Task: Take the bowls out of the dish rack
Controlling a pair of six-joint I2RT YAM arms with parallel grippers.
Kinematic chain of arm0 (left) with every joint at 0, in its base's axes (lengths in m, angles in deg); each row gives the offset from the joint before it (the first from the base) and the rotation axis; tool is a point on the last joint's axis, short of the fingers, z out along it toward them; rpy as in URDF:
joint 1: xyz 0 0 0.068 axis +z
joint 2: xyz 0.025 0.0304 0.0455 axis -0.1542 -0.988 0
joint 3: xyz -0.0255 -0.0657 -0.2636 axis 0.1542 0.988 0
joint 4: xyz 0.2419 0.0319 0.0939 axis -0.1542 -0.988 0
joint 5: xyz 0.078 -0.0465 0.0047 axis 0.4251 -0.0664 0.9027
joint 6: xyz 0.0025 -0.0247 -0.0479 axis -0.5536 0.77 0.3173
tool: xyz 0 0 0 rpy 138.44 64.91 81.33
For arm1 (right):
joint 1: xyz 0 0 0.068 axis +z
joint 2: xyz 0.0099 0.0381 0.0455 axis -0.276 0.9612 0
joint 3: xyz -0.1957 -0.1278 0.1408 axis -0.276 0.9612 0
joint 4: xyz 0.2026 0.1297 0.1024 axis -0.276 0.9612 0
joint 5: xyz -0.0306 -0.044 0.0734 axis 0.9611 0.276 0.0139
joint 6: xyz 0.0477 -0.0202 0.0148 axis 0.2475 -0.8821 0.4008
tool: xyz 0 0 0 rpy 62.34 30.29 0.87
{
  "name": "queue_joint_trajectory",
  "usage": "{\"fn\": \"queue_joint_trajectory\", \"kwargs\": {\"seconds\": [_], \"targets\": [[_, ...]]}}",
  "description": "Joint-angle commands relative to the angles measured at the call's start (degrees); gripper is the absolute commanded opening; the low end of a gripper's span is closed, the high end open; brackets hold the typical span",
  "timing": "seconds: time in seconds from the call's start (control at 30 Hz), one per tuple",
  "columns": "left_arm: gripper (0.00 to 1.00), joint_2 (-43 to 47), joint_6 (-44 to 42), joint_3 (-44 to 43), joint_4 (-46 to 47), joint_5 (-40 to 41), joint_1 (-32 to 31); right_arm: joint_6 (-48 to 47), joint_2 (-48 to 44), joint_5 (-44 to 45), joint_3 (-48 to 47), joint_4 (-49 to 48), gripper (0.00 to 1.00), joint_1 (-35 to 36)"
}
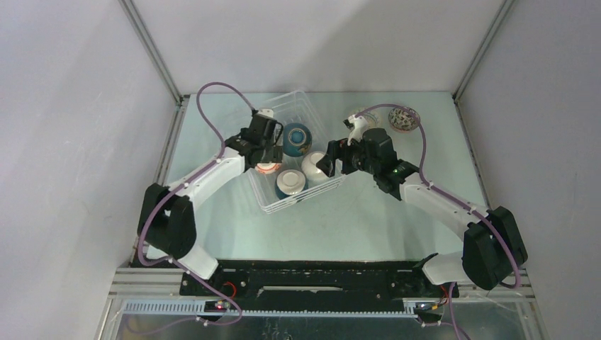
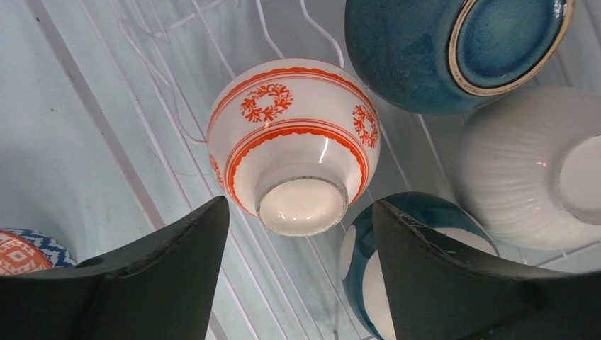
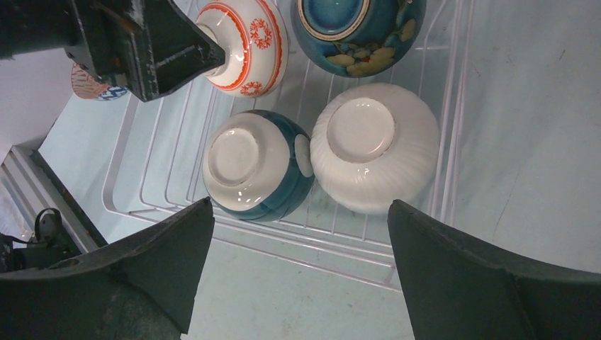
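Observation:
The white wire dish rack [image 1: 264, 202] holds several upturned bowls. A red-patterned bowl [image 2: 294, 145] lies just ahead of my left gripper [image 2: 299, 209], which is open, its fingertips either side of the bowl's foot and not touching it. Around it are a dark teal bowl [image 2: 425, 49], a ribbed white bowl [image 2: 524, 166] and a teal-and-white bowl [image 2: 361, 255]. My right gripper [image 3: 301, 205] is wide open and empty, above the rack's rim [image 3: 312, 244], with the teal-and-white bowl [image 3: 256, 164] and the white bowl [image 3: 374, 145] beyond its tips.
A red-and-blue patterned bowl [image 2: 21, 251] stands on the table outside the rack, left of my left gripper. A speckled bowl [image 1: 404, 118] sits at the back right of the table. Grey walls close in the sides and back.

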Motion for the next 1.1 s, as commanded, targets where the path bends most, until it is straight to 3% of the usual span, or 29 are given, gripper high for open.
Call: {"fn": "queue_joint_trajectory", "kwargs": {"seconds": [0.0, 0.23, 0.57, 0.73, 1.07], "targets": [[0.79, -1.57, -0.27, -4.28, 0.01, 5.66, -1.72, -0.12, -0.99, 0.71, 0.18, -1.76, 1.00, 0.49], [0.76, -4.79, 0.34, -5.29, -0.73, 9.39, -2.33, -0.15, -1.71, 1.16, 1.31, -2.76, 0.99, 0.47], [0.56, -6.60, 0.74, -6.09, -2.22, 11.90, -2.41, -0.20, -1.50, 1.39, 1.29, -2.74, 1.00, 0.41], [0.42, -4.46, 1.34, -5.03, -2.29, 10.62, -2.42, 0.21, 0.08, 0.47, 1.31, -3.66, 1.00, 0.41], [0.35, 2.25, 1.32, -0.49, 1.32, 5.98, -1.25, 8.18, 6.33, -7.40, -2.19, -9.47, 0.99, 0.28]]}}
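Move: The red-and-white bowl lies some 3 cm ahead of the left gripper and 5 cm below it, neither left nor right; its foot is nearest the fingers. The blue bowl is about 8 cm ahead and 8 cm right of that gripper, the blue-and-white bowl 5 cm back and 6 cm right. From the right gripper, the white bowl is roughly 5 cm ahead, 2 cm left and 9 cm down, the red-and-white bowl 8 cm ahead and 16 cm left. Bring the left gripper about 2 cm down and 1 cm forward over the red-and-white bowl's foot, rolling its left side up some 5 to 10 degrees, then close the part-open fingers until they pinch the foot from both sides, and finally start rising by nearly 1 cm. Keep the right gripper wide open, sinking about 1 cm, then easing left and down towards the white bowl. ##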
